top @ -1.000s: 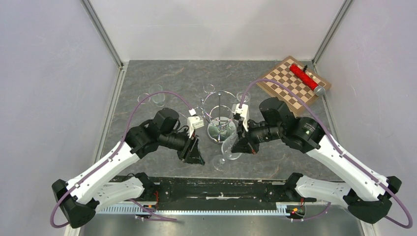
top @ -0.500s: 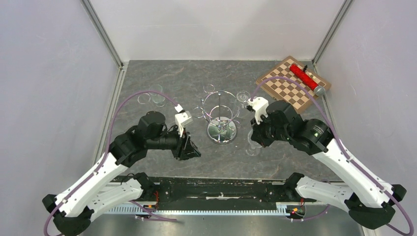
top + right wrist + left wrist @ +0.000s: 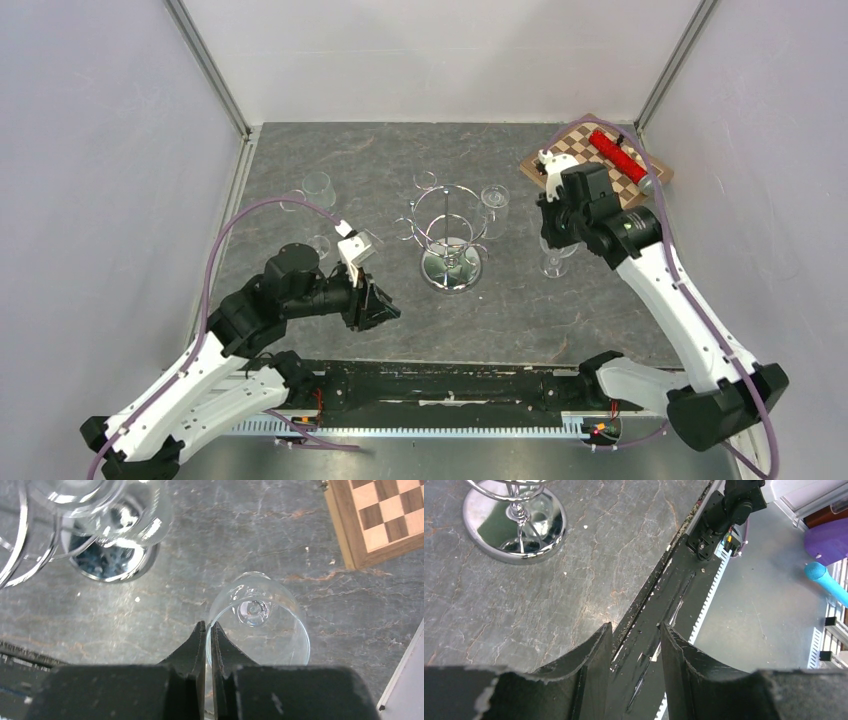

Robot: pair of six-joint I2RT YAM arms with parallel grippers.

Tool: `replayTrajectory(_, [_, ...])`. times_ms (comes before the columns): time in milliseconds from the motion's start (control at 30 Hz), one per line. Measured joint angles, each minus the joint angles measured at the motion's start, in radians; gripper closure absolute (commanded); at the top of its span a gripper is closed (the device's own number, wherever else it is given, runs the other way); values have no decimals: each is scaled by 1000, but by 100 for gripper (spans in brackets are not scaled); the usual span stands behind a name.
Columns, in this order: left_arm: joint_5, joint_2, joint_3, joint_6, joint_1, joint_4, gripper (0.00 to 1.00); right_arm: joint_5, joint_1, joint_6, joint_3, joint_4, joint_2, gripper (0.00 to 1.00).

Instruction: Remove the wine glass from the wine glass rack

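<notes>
The chrome wine glass rack (image 3: 447, 232) stands mid-table; its mirrored base (image 3: 514, 525) shows in the left wrist view. A clear wine glass (image 3: 555, 252) is upright to the right of the rack, well apart from it. My right gripper (image 3: 556, 226) is above it, shut on its rim. From above, the fingertips (image 3: 208, 625) pinch the rim of this glass (image 3: 257, 625). Whether its foot touches the table I cannot tell. Another glass (image 3: 494, 197) hangs on the rack's right side. My left gripper (image 3: 385, 310) is open and empty near the front edge, its fingers (image 3: 596, 652) apart.
Clear glasses (image 3: 318, 188) stand on the table at the far left. A chessboard (image 3: 585, 180) carrying a red object (image 3: 617, 153) lies at the back right, just behind the right arm. The black base rail (image 3: 440, 380) runs along the near edge.
The right arm carried the wine glass away from the rack, to the right and back toward the chessboard, turning it upright. The left arm drew back toward the front left, still open.
</notes>
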Motion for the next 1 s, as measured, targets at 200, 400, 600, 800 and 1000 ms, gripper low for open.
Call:
replayTrajectory(200, [-24, -32, -26, -18, 0, 7, 54, -31, -109, -1, 18, 88, 100, 100])
replayTrajectory(400, [-56, -94, -53, -37, 0, 7, 53, -59, -169, 5, 93, 162, 208, 100])
replayTrajectory(600, [-87, -135, -61, -38, 0, 8, 53, -86, -198, 21, 188, 217, 324, 100])
replayTrajectory(800, [-116, -137, -81, -38, 0, 7, 53, -90, -205, 27, 238, 258, 420, 100])
replayTrajectory(1000, [-143, -153, -89, -39, 0, 7, 51, -118, -225, 29, 272, 266, 502, 100])
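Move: Ahead of the right hand, which already pinches the upright wine glass by its rim, lies the bare table it is bound for: about 18 cm out, 1 cm right and 21 cm down. The rack stands 6 cm ahead and 25 cm left, a hanging glass 10 cm ahead and 14 cm left, the chessboard roughly 33 cm ahead and 18 cm right. That bare spot is some 34 cm ahead and 37 cm right of the empty left hand. Carrying the wine glass straight forward about 16 cm, the right hand passes to the right of the hanging glass into the gap beside the chessboard, turning some 10 degrees clockwise. It travels nearly level at first, then slows and sinks about 3 cm towards the table, fingers still shut on the rim. The left hand drifts about 2 cm left, empty. ##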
